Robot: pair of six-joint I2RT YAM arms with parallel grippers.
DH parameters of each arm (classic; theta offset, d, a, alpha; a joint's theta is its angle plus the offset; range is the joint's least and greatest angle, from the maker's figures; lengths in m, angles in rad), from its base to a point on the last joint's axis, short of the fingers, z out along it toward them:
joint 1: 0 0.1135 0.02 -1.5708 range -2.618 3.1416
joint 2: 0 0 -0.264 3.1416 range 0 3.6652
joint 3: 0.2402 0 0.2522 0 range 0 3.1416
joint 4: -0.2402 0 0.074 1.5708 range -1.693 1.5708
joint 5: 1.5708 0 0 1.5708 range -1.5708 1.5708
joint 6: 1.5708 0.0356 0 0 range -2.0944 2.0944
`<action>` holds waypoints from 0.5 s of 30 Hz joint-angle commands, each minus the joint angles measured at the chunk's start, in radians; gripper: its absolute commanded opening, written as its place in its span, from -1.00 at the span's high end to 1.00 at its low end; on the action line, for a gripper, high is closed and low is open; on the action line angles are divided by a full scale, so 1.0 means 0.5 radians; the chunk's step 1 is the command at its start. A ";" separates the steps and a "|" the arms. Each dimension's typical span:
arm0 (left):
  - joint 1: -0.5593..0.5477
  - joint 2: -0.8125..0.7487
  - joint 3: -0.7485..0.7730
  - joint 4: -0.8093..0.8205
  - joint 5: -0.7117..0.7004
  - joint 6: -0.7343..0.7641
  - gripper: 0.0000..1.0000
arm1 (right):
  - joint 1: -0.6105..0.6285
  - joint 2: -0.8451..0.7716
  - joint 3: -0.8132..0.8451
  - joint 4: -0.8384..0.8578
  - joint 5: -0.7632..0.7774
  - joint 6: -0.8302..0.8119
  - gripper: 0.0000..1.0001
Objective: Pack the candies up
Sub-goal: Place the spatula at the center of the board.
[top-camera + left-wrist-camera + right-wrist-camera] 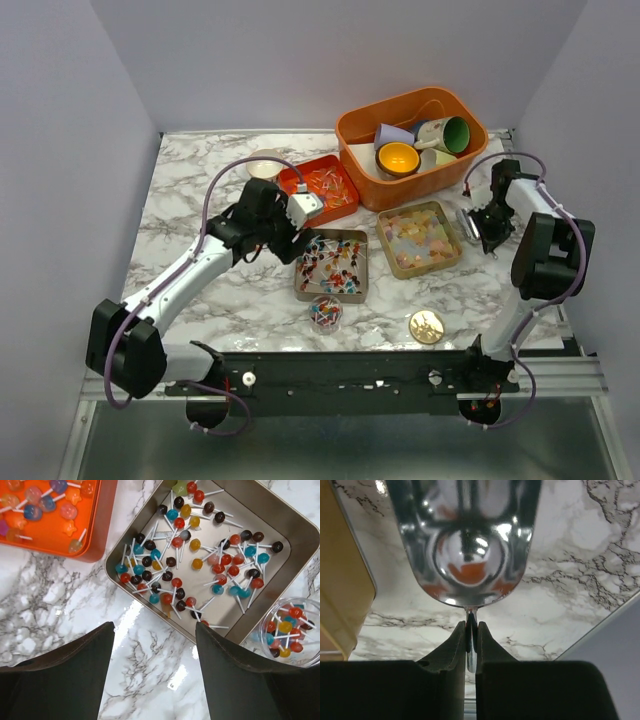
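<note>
Small red, blue, yellow and dark candies point(200, 555) on white sticks lie in a square metal tray point(300, 285). My left gripper point(155, 627) hovers open over bare marble just outside that tray's near-left rim, with nothing between its fingers. In the top view the left gripper point(297, 243) is at the tray's left edge. A small clear round tub point(292, 635) beside the tray holds more candies. Pale pastel gummies point(420, 238) fill a second metal tray. My right gripper point(471, 625) is shut on the thin handle of a shiny metal scoop point(465, 540), to the right of the gummy tray.
A flat orange tray point(325, 188) holds more sweets on sticks behind the left gripper. An orange bin point(362, 127) of coloured cups stands at the back. A gold disc point(427, 326) lies near the front edge, and a small pale bowl point(266, 163) sits at the back left.
</note>
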 commanded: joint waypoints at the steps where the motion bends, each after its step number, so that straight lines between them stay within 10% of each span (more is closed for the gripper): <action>1: 0.015 0.112 -0.056 0.156 -0.017 -0.434 -0.59 | -0.011 0.096 -0.010 0.177 -0.025 -0.012 0.78; 9: 0.015 0.360 -0.029 0.239 -0.337 -0.825 -0.65 | -0.029 -0.128 -0.093 0.187 -0.062 0.018 -0.12; 15: 0.015 0.575 0.036 0.291 -0.472 -0.938 -0.48 | -0.045 -0.449 0.100 -0.067 -0.313 0.150 -0.29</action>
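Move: The right hand holds the spatula by its handle, with the bare patch of marble board directly beneath, about 4 cm down. The gummy tray lies about 20 cm to its left and 3 cm farther out, the gold lid about 21 cm left and 23 cm back. From the left hand the lollipop tray's middle is level ahead, about 10 cm right and 13 cm below; the orange tray lies 22 cm ahead and 6 cm right, the small jar 16 cm back and 9 cm right. The right hand, fingers pointing down, sinks the last 1.5 cm or so to lay the spatula on the marble to the right of the gummy tray, opens its fingers off the handle, and then rises about 3.5 cm straight up from it. Meanwhile the left hand, fingers staying open, drops about 7 cm and eases 2.5 cm forward towards the left wall of the lollipop tray, turning some 20 degrees counter-clockwise and tipping its fingers more steeply down. ##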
